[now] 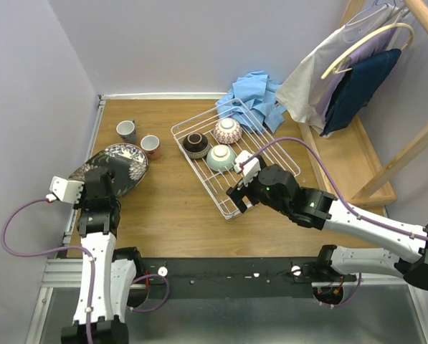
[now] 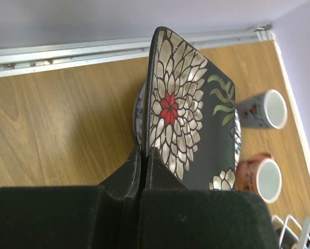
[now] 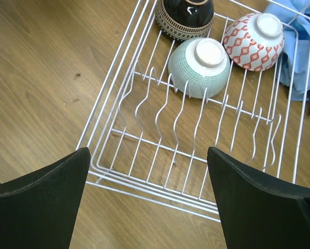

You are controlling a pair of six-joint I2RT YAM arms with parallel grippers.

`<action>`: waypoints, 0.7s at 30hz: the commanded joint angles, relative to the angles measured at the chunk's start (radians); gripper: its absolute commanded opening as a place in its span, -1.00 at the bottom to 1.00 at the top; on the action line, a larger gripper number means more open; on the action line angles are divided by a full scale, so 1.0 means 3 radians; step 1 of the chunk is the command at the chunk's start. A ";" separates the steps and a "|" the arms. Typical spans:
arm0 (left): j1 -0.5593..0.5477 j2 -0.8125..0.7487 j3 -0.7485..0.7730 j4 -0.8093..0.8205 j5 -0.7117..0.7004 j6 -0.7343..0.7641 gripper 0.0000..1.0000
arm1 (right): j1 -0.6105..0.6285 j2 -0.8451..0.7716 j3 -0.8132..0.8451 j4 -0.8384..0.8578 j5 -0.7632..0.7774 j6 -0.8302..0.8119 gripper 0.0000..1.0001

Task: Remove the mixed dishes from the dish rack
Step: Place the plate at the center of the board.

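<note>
My left gripper [image 2: 145, 151] is shut on the near edge of a black square floral plate [image 2: 191, 109], held tilted over round patterned plates [image 1: 131, 161] at the table's left. A grey cup [image 1: 126, 130] and an orange-red cup [image 1: 150, 146] stand beside them. The white wire dish rack [image 1: 206, 190] holds a brown bowl [image 1: 196, 144], a pale green bowl [image 1: 221, 158] and a pink patterned bowl [image 1: 227, 130], all upside down. My right gripper [image 3: 148, 162] is open and empty over the rack's near end [image 3: 160, 181], with the green bowl [image 3: 201, 67] ahead of it.
A blue cloth [image 1: 257, 97] lies behind the rack. A wooden clothes rack [image 1: 386, 107] with hanging clothes stands at the right. Walls close in the left and back sides.
</note>
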 commanded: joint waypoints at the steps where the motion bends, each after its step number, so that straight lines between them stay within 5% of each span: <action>1: 0.0372 0.0125 -0.0053 0.0873 0.0336 -0.0423 -1.00 | -0.0025 -0.0135 -0.0173 -0.0040 -0.0125 0.0220 1.00; 13: 0.0684 0.0887 -0.0120 0.1436 0.1022 -0.0188 -1.00 | -0.0066 -0.0109 -0.0271 0.0036 -0.0109 0.0195 1.00; 21: 0.0715 0.0979 -0.0182 0.1533 0.0996 0.0062 -0.34 | -0.0087 -0.0033 -0.0266 0.0026 -0.0109 0.0179 1.00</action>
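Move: The black flowered plate is already pinched in the left hand, its body reaching out ahead and to the right. It is bound for the round blue-and-white plate, whose middle is about 12 cm ahead, 4 cm right and 12 cm below. From that plate the grey mug is some 14 cm farther out and 1 cm right, the red mug 8 cm farther out and 9 cm right. From the right hand the round plate is about 13 cm ahead, 42 cm left and 14 cm below. The black plate, held tilted by its edge, is lowered about 6 cm onto the round plate: the left hand first sinks and drifts left, then carries it some 5 cm forward, fingers tipping about 10 degrees more steeply down. The fingers then part about a quarter, and the hand starts back up by under a centimetre. The open right hand sinks some 2.5 cm over the rack. ##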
